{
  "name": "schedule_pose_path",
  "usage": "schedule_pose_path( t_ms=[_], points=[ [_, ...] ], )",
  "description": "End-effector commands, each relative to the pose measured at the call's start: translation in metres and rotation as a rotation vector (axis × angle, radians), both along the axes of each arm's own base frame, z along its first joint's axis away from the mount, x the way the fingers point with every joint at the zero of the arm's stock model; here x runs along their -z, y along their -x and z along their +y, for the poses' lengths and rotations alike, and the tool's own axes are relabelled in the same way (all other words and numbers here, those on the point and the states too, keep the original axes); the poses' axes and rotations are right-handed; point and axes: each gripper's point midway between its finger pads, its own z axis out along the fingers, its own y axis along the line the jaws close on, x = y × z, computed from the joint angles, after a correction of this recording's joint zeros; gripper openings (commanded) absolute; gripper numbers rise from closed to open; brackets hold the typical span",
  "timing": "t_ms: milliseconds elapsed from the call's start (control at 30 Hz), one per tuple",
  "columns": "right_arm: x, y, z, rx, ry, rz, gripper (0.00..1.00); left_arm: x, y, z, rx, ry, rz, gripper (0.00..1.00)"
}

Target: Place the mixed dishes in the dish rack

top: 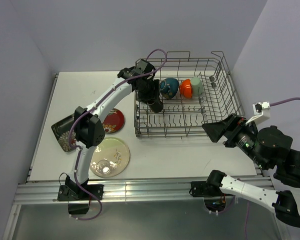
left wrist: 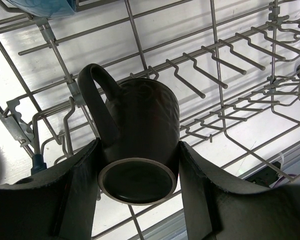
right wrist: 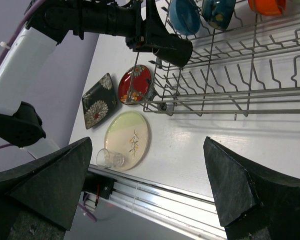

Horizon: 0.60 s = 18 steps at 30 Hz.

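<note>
My left gripper (top: pixel 154 100) reaches into the left part of the grey wire dish rack (top: pixel 173 134) and is shut on the small black mug (left wrist: pixel 139 135). The mug's base faces the wrist camera, its handle up and left, over the rack's tines (left wrist: pixel 225 47). A blue bowl (top: pixel 169 87), the orange bowl (top: pixel 186 88) and the pale green cup (top: pixel 196 86) stand in the rack's back row. My right gripper (top: pixel 217 131) is open and empty off the rack's front right corner. On the table lie the red saucer (top: pixel 113 120), a black square plate (top: pixel 64 132) and the cream plate (top: pixel 109 157), which carries the clear glass (top: pixel 102 165).
The right wrist view shows the cream plate (right wrist: pixel 128 140), the glass (right wrist: pixel 108 158) standing upright, the black plate (right wrist: pixel 98 101), the red saucer (right wrist: pixel 135 84) and the rack (right wrist: pixel 230 95). A metal rail (top: pixel 139 189) runs along the table's near edge. Walls stand left, back and right.
</note>
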Motion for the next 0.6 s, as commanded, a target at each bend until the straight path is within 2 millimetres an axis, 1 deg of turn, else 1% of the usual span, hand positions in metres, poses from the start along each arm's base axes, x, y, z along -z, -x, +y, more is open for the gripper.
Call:
schedule_pose_path(
  t_ms=[0, 33, 67, 100, 133, 233, 300, 400, 533, 567],
  points=[
    [-0.008, -0.005, 0.006, 0.012, -0.036, -0.012, 1.00, 0.004, -0.009, 0.009, 0.006, -0.044, -0.036, 0.33],
    [-0.007, -0.005, 0.007, 0.005, -0.032, -0.009, 1.00, 0.004, -0.009, 0.008, 0.008, -0.043, -0.037, 0.46],
    [-0.006, -0.006, 0.009, 0.002, -0.028, -0.006, 1.00, 0.002, -0.010, 0.007, 0.009, -0.033, -0.043, 0.65],
    [-0.005, -0.007, 0.011, -0.001, -0.025, -0.004, 1.00, -0.002, -0.010, 0.007, 0.009, -0.027, -0.052, 0.73],
    [-0.004, -0.007, 0.012, -0.005, -0.018, -0.002, 1.00, -0.004, -0.010, 0.006, 0.013, -0.019, -0.061, 0.79],
    [-0.003, -0.009, 0.018, -0.018, -0.012, 0.002, 1.00, -0.014, -0.014, 0.002, 0.016, 0.010, -0.081, 0.80],
    [-0.003, -0.009, 0.020, -0.025, -0.012, 0.001, 1.00, -0.017, -0.016, -0.003, 0.022, 0.027, -0.084, 0.80],
    [-0.002, -0.009, 0.020, -0.026, -0.003, 0.003, 1.00, -0.025, -0.019, -0.007, 0.021, 0.048, -0.101, 0.80],
    [0.001, -0.009, 0.019, -0.027, 0.000, 0.008, 1.00, -0.040, -0.019, -0.005, 0.006, 0.078, -0.146, 0.83],
    [0.001, -0.009, 0.019, -0.025, -0.001, 0.008, 1.00, -0.041, -0.019, -0.005, 0.007, 0.079, -0.149, 0.83]
  ],
)
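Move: The left hand already holds the upside-down black mug over the near left part of the dish rack, its middle about 2 cm below the finger point and 1 cm back. From this hand the light blue bowl stands some 6 cm ahead and 3 cm left, the dark blue bowl about 6 cm ahead and 6 cm right, both slightly lower. From the open, empty right hand the mug lies roughly 26 cm ahead, 20 cm left and 22 cm lower. The left fingers let go of the black mug, spreading from a bit over half open to wide on either side of it. The hand then eases forward about 1 cm, towards the bowls, with hardly any lift or turn of the wrist. The empty right hand drifts some 2 cm left. ##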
